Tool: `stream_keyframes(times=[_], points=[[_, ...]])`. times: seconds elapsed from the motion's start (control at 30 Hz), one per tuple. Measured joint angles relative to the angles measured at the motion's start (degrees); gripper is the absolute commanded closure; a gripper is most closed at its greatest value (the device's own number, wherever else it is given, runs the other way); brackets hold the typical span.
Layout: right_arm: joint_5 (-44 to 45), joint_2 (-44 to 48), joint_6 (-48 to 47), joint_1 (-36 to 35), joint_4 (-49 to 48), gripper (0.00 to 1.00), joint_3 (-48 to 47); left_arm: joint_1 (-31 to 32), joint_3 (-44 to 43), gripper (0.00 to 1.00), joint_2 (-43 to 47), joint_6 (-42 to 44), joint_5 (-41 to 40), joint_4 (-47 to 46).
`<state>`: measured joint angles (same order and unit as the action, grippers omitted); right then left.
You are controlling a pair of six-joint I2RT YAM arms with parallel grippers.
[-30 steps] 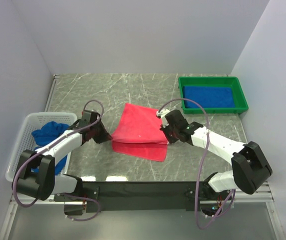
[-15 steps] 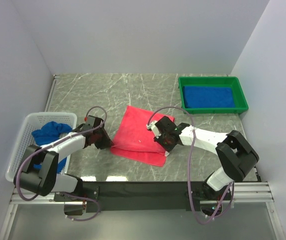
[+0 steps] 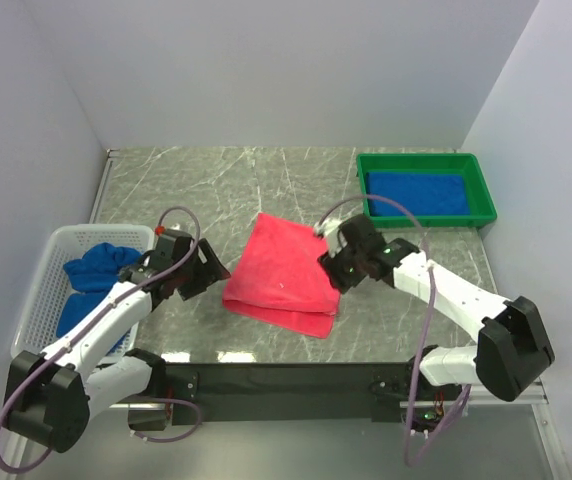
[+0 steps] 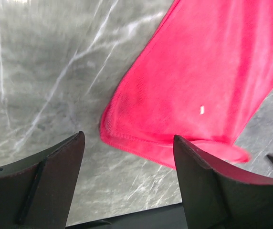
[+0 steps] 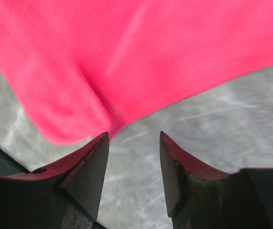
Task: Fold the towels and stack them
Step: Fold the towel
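A red towel (image 3: 281, 276) lies folded on the marble table (image 3: 216, 190), between my two grippers. My left gripper (image 3: 211, 271) is open and empty just left of the towel's left edge; the towel fills the upper right of the left wrist view (image 4: 208, 81). My right gripper (image 3: 332, 272) is open and empty at the towel's right edge; the towel fills the top of the right wrist view (image 5: 127, 62). A folded blue towel (image 3: 418, 194) lies in the green tray (image 3: 424, 160). More blue towels (image 3: 94, 270) sit crumpled in the white basket (image 3: 36, 300).
The green tray stands at the back right by the right wall. The white basket stands at the left edge of the table. The black front rail (image 3: 286, 378) runs along the near edge.
Both grippers have let go of the towel and pulled back a little from its edges. The towel lies folded, shifted slightly toward the front.
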<state>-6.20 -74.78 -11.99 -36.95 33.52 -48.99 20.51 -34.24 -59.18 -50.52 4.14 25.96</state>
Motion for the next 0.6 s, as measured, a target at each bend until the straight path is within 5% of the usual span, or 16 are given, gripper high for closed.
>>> stream_keyframes(times=[0.23,0.6], points=[[-0.94,-1.44,11.28,12.20,-10.14,0.41,-2.34,0.24,-10.54,0.27,-6.27,4.48,-1.05,0.81],[2.73,-15.13,22.43,15.63,-20.26,0.75,-5.01,4.31,-34.62,0.54,-37.24,7.91,-1.20,-3.23]])
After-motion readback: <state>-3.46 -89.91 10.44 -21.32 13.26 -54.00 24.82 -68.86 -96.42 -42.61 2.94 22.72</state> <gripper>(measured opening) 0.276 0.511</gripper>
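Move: The red towel's far-left corner lies about 22 cm ahead of the left hand, 9 cm to its right and some 7 cm below; the near-left fold corner is almost under that hand, 2 cm ahead and 1 cm right. From the right hand, the far-right corner is roughly 16 cm ahead, 4 cm right and 7 cm down, the near-right fold corner 1 cm back with no sideways offset, and the green tray 29 cm ahead and 22 cm right. Both empty hands head forward above the red towel for its far corners, rising a few centimetres before starting to sink. The left swings about 14 cm forward and 8 cm right, its fingers half closing; the right goes some 13 cm forward, turning about 35 degrees clockwise and narrowing to a small gap. Neither touches the towel at the end. ##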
